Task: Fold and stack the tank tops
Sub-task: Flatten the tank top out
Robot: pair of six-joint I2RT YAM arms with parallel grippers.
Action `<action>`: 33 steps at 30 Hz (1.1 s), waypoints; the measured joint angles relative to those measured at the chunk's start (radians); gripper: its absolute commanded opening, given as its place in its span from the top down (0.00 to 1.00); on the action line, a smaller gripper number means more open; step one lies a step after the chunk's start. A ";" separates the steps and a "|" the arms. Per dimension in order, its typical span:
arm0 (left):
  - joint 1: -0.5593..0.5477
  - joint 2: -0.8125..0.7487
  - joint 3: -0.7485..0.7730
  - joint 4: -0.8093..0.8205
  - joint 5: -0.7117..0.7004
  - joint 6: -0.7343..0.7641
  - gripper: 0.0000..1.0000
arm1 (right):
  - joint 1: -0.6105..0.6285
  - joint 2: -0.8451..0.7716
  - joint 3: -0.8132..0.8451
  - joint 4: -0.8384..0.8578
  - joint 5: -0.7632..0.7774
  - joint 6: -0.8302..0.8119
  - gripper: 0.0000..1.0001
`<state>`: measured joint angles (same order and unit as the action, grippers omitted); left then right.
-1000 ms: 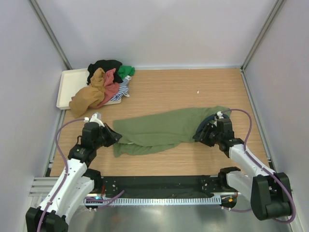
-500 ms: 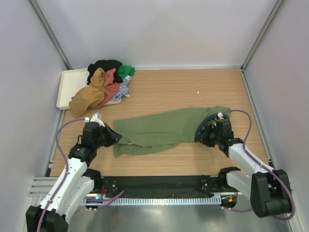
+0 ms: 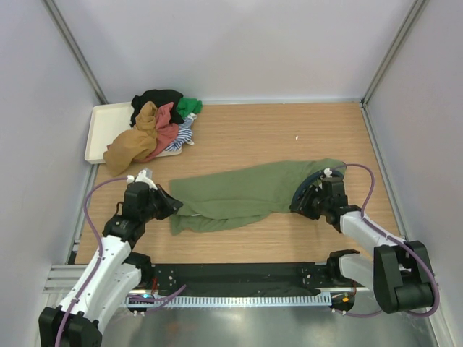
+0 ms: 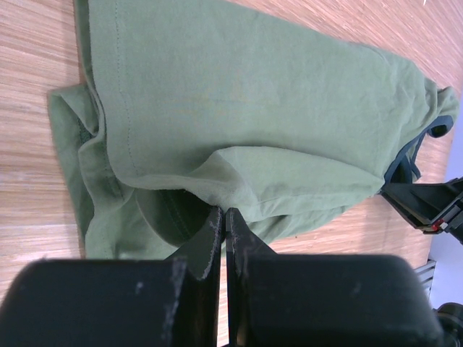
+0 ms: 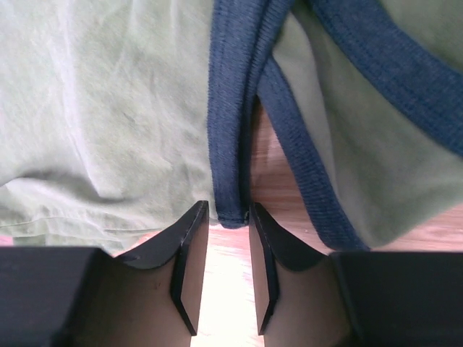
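An olive green tank top [image 3: 246, 191] with navy trim lies stretched across the table between my two grippers. My left gripper [image 3: 173, 206] sits at its left end, and in the left wrist view it [image 4: 223, 212] is shut on a raised fold of the olive cloth [image 4: 253, 94]. My right gripper [image 3: 298, 199] is low at the right end. In the right wrist view it [image 5: 228, 210] stands open, its tips on either side of the end of a navy strap [image 5: 230, 144], which lies flat on the wood. More tank tops [image 3: 155, 126] are heaped at the back left.
A cream tray [image 3: 101, 126] sits at the back left, with the heap of mustard, red, black, green and striped cloth spilling over its right edge. White walls and metal posts close in the table. The arms' bases stand at the near edge.
My right gripper's jaws have come closer together around the navy strap, and that wrist has shifted slightly. The left gripper and the olive top have stayed put.
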<state>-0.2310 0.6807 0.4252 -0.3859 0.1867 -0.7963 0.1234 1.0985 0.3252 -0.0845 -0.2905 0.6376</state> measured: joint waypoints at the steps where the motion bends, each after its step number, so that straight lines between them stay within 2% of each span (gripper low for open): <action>1: 0.000 0.002 0.000 0.000 0.000 0.000 1.00 | 0.002 0.005 0.001 0.008 -0.004 0.002 0.64; 4: 0.000 0.003 0.001 0.000 0.000 0.000 1.00 | 0.006 0.017 0.003 0.026 -0.008 0.005 0.67; 7: 0.000 0.005 0.001 0.000 0.000 0.000 1.00 | 0.006 0.035 0.004 0.038 -0.008 0.007 0.79; 8: 0.000 0.007 0.001 0.000 0.000 0.000 1.00 | 0.006 0.041 0.005 0.040 -0.009 0.010 0.87; 10: 0.000 0.014 0.003 0.000 0.000 0.000 1.00 | 0.006 0.049 0.008 0.040 -0.008 0.010 0.97; 14: 0.000 0.032 0.018 0.000 -0.003 0.001 1.00 | 0.006 0.064 0.061 -0.006 -0.010 0.000 0.99; 19: 0.000 0.132 0.126 -0.006 -0.034 0.018 1.00 | 0.008 0.067 0.247 -0.103 0.010 -0.021 0.99; 27: 0.027 0.438 0.629 -0.060 -0.064 0.065 1.00 | 0.007 0.229 0.788 -0.248 0.047 -0.061 0.99; 30: 0.055 0.497 0.857 -0.105 -0.069 0.087 1.00 | -0.005 0.291 1.014 -0.336 0.059 -0.087 0.99; 33: 0.070 0.501 1.043 -0.154 -0.082 0.122 1.00 | -0.029 0.282 1.166 -0.404 0.062 -0.110 0.99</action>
<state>-0.1612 1.1816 1.4685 -0.5400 0.1043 -0.6743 0.0948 1.3808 1.4914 -0.4885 -0.2283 0.5274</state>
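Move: The right hand's half-open fingers straddle the navy trim, which lies about 1 cm ahead and level with them; the tank top's middle is some 17 cm to their left and 5 cm farther out. The left hand already holds the tank top's left side; the tank top's middle lies about 20 cm to its right, 4 cm ahead and 9 cm below. The clothes pile is roughly 25 cm ahead of the left hand, 8 cm left and 6 cm lower. Right fingers pinch the navy trim, then both hands swing the tank top up about 30 cm and forward. ##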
